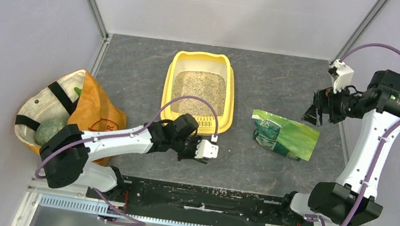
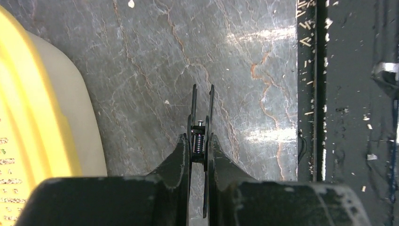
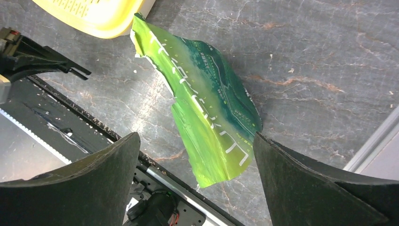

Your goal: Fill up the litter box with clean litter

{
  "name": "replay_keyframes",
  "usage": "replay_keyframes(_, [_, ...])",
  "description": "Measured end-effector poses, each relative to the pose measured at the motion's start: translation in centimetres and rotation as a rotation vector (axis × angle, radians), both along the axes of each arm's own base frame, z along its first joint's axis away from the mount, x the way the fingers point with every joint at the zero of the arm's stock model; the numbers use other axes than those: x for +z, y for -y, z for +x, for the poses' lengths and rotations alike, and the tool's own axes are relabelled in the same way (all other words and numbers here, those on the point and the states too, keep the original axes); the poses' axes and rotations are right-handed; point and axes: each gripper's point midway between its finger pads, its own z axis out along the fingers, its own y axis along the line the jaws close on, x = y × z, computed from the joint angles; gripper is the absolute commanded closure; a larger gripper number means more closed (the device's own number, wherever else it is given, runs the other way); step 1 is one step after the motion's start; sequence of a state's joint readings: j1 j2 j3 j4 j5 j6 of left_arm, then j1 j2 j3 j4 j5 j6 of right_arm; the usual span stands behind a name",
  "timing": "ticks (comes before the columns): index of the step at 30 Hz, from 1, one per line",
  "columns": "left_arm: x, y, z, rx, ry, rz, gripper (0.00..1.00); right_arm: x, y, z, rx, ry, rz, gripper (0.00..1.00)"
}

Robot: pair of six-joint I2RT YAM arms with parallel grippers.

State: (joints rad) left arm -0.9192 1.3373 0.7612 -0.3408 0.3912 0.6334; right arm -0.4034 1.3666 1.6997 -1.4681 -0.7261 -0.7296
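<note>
The yellow litter box [image 1: 169, 85] lies at the table's middle back, with beige speckled clean litter [image 1: 200, 92] covering its floor. Just in front of its slotted end, my left gripper [image 1: 192, 150] hangs low over the table, shut on a thin black metal clip with a spring [image 2: 201, 108]. The box's yellow rim [image 2: 28, 117] shows at the left of the left wrist view. My right gripper [image 1: 316, 111] is raised at the right, open and empty. Below it lies the green printed bag [image 1: 284, 135], which shows between its fingers [image 3: 202, 103] without touching them.
An orange-and-cream tote bag [image 1: 77, 107] with a green bundle inside slumps at the left. A black rail [image 1: 203, 199] strewn with granules runs along the near edge. Grey walls close in the table on three sides. A corner of the litter box [image 3: 94, 14] shows in the right wrist view.
</note>
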Motion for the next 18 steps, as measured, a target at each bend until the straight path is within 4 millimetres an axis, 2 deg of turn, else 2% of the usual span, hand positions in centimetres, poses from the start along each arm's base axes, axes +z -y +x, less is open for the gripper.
replay_keyframes(4, [-1.3,0.0,0.2,0.018,0.078,0.005,0.98,-0.5,-0.1,-0.1,0.003,-0.031,0.015,0.03])
replay_keyframes(7, [-1.5,0.6,1.0,0.041,0.146,-0.002,0.97,-0.6,-0.1,-0.2,0.004,-0.041,0.019,0.03])
replay_keyframes(12, [-1.1,2.2,1.7,0.04,0.223,-0.047,0.68,-0.8,-0.3,-0.5,0.007,-0.061,0.026,0.03])
replay_keyframes(18, [-2.1,2.0,0.7,0.004,0.191,-0.016,0.29,-1.2,-0.4,-1.0,0.028,-0.087,0.028,0.03])
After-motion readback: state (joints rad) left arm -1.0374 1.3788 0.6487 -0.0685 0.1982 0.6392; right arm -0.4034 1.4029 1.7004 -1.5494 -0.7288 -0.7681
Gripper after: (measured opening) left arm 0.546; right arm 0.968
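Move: The left hand, still gripping the black clip, is going to a bare patch of table about 3 cm to its right and 5 cm below. The litter box's middle lies some 24 cm ahead and 4 cm left of it, the green litter bag roughly 11 cm ahead and 29 cm right, both near hand height. From the right hand the patch is about 33 cm left, 10 cm back and 27 cm below. Down and to the right by about 2 cm each, the left hand eases towards the bare table in front of the litter box, first edging forward, then drawing partly back, while the wrist swings its fingertips some 10 degrees forward. In the last third its fingers open from nearly shut to about half and let go of the black clip. ##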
